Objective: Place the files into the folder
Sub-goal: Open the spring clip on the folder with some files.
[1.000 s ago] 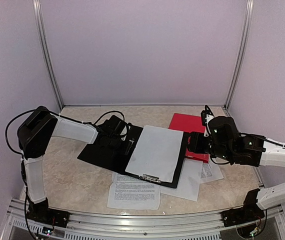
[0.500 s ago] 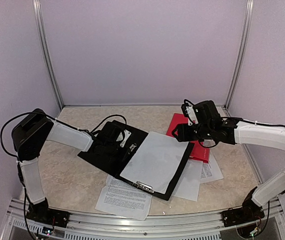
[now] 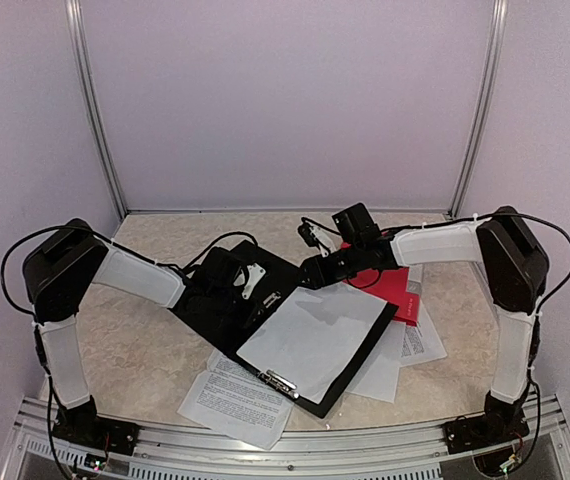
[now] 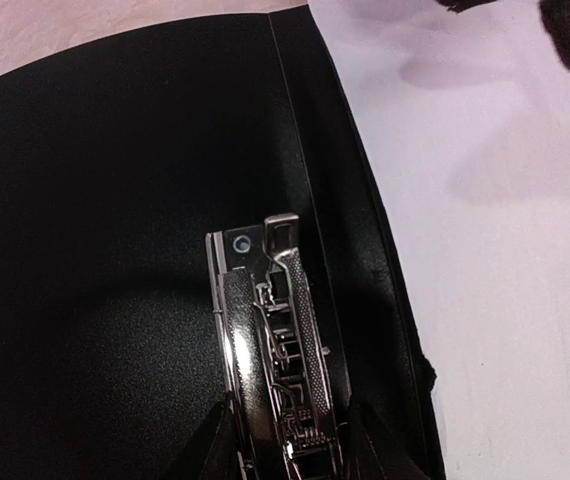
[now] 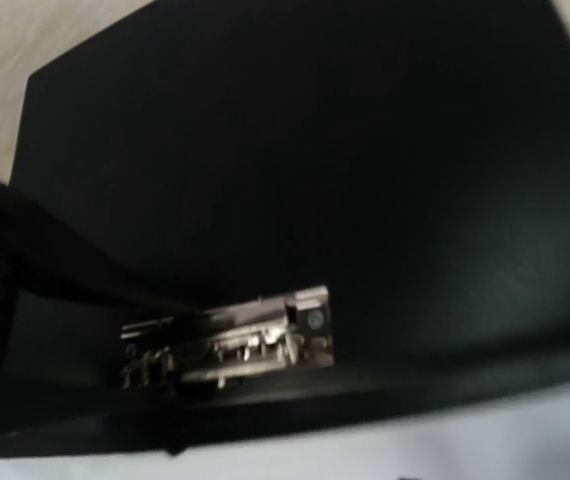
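A black folder lies open on the table, and its right flap carries one blank white sheet of the files. More files poke out from under it: a printed sheet at the front, and other sheets to the right. My left gripper sits over the spine, its jaws part open on either side of the metal clamp. My right gripper hovers at the folder's far edge, above the sheet. The right wrist view shows the clamp and, at the left edge, one of that gripper's own fingers.
A red booklet lies beside the folder's far right corner, under my right arm. A second metal clip sits at the sheet's near edge. Enclosure walls ring the table, and a metal rail runs along the front.
The right arm has swung left from over the red booklet to the folder's far edge. The left gripper has narrowed onto the clamp. Folder and front printed sheet have turned and slid toward the front left.
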`<move>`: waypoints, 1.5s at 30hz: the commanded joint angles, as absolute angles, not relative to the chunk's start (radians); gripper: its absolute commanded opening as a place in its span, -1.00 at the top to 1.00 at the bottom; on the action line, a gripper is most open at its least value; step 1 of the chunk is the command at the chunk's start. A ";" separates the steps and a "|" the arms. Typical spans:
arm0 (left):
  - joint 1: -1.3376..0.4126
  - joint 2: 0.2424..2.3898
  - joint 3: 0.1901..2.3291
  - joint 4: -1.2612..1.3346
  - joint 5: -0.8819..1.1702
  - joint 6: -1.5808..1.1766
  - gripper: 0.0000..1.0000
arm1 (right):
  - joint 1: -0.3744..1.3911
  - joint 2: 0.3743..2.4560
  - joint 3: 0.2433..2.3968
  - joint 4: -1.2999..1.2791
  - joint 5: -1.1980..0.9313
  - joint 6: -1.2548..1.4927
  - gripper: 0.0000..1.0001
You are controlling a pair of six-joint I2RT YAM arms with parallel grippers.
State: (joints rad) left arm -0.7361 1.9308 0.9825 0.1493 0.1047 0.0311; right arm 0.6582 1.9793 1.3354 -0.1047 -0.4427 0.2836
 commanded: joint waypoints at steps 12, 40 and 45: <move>-0.746 1.955 0.976 0.140 0.158 0.005 0.28 | 0.644 2.229 1.566 -0.216 -0.630 0.139 0.22; -0.761 1.999 0.998 0.114 0.167 -0.016 0.30 | 0.634 2.311 1.630 -0.230 -0.676 0.091 0.49; -0.761 2.005 1.003 0.104 0.165 -0.014 0.30 | 0.632 2.311 1.634 -0.230 -0.690 0.093 0.53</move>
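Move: The spring clip's far tab lies about 4 cm to the right hand's left, 1 cm ahead and some 7 cm below it. From the left hand, whose fingers already straddle the clip, the same tab is about 6 cm ahead, 4 cm to the right and level. The white sheet on the folder centres roughly 12 cm back and 4 cm right of the right hand, 8 cm below; the red folder is some 6 cm ahead and 18 cm right, as low. The spring clip's far tab is what the right hand comes down on: it sinks about 6 cm and goes 4 cm left, turning some 15 degrees counter-clockwise, then stays there while its part-open fingers narrow to about half their gap around the tab. The left fingers still straddle the clip and creep about 1.5 cm to the right, keeping their opening. ##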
